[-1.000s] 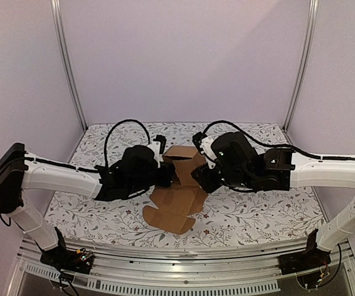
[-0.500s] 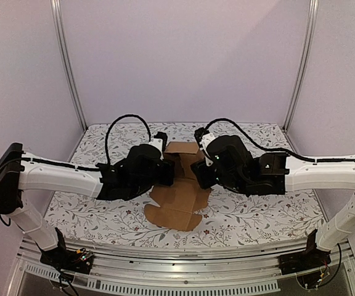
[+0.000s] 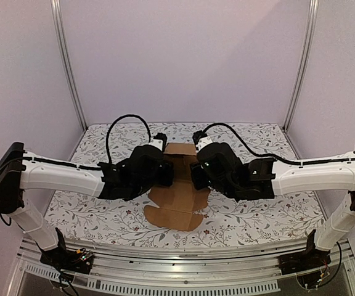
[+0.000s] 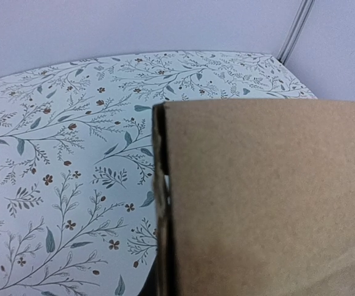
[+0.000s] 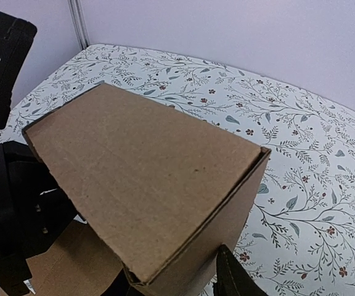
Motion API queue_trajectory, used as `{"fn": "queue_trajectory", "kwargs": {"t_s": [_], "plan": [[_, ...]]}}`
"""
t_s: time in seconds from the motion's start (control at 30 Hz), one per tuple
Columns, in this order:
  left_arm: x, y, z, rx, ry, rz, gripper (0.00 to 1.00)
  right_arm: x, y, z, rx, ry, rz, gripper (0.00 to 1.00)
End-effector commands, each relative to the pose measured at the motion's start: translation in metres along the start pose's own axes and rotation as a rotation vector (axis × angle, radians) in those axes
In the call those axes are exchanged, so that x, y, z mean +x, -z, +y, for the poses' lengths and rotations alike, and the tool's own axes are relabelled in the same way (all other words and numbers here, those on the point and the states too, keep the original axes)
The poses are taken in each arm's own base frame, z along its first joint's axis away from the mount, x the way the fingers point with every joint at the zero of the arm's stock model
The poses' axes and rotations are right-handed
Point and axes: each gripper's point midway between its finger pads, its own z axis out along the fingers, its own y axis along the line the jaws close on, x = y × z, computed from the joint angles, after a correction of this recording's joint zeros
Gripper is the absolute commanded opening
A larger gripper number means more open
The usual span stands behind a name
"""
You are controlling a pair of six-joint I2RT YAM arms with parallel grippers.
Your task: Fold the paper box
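Note:
The paper box (image 3: 179,200) is brown cardboard in the middle of the table. Its far part stands folded up and a flat flap lies toward me. My left gripper (image 3: 167,172) presses in at the box's left side. In the left wrist view a cardboard wall (image 4: 264,197) stands edge-on right at the jaws, whose fingers are hidden. My right gripper (image 3: 194,176) is at the box's right side. In the right wrist view one dark finger (image 5: 233,277) sits against the outer wall of the box (image 5: 140,185). The other finger is hidden behind the cardboard.
The table (image 3: 257,216) carries a floral cloth. Metal frame posts (image 3: 66,61) rise at the back corners against plain walls. The left arm's black body (image 5: 5,185) sits close on the box's far side in the right wrist view.
The right arm has turned a little, its gripper still at the box. The left gripper is nearly where it was, while the upright part of the box has turned slightly, and the flat flap has moved with it.

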Motion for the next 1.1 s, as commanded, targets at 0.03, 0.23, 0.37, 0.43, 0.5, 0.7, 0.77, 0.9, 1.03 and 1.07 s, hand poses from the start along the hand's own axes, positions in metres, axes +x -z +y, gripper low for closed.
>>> {"fn": "queue_trajectory", "kwargs": {"t_s": [0.03, 0.23, 0.37, 0.43, 0.5, 0.7, 0.77, 0.9, 1.03, 1.07], "plan": [[-0.002, 0.010, -0.046, 0.153, -0.006, 0.006, 0.00, 0.006, -0.010, 0.015, -0.020, -0.044, -0.014, 0.33], [0.002, 0.009, -0.051, 0.178, -0.001, 0.016, 0.09, 0.008, -0.012, 0.017, -0.018, -0.054, -0.010, 0.27], [0.004, 0.009, -0.055, 0.202, 0.006, 0.018, 0.18, 0.009, -0.013, 0.016, -0.009, -0.056, -0.010, 0.23], [0.005, 0.010, -0.057, 0.217, 0.008, 0.021, 0.21, 0.009, -0.014, 0.015, -0.003, -0.057, -0.011, 0.20], [0.005, 0.010, -0.059, 0.231, 0.008, 0.021, 0.26, 0.010, -0.014, 0.014, 0.003, -0.056, -0.012, 0.18], [0.004, 0.015, -0.063, 0.271, 0.005, 0.018, 0.42, 0.011, -0.015, 0.010, 0.032, -0.044, -0.012, 0.03], [0.004, 0.018, -0.063, 0.280, 0.000, 0.018, 0.47, 0.012, -0.016, 0.007, 0.049, -0.033, -0.013, 0.00], [0.006, 0.023, -0.058, 0.293, -0.001, 0.029, 0.54, 0.013, -0.016, 0.001, 0.084, -0.005, -0.017, 0.00], [0.013, 0.030, -0.055, 0.320, -0.013, 0.039, 0.61, 0.017, -0.022, -0.006, 0.109, 0.019, -0.006, 0.00], [0.014, 0.032, -0.055, 0.330, -0.016, 0.040, 0.62, 0.017, -0.023, -0.007, 0.111, 0.024, -0.004, 0.00]]}}
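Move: The box's left wall is already pinched in the shut left fingers, and its right wall stands between the half-open right fingers, about 1 cm ahead. The box's top flap lies some 5 cm ahead, 5 cm to the right and 3 cm above the left hand. The loose tail flap is about 11 cm back of the left hand, 1 cm to its right and some 13 cm lower. Close the right gripper on the box's right wall, easing it about 2 cm each forward, right and down while the wrist turns slightly clockwise. Meanwhile sink the left gripper 1 cm, open it wide to release the left wall, and draw it some 3 cm back, then also 2 cm right, turning about 10 degrees clockwise. ##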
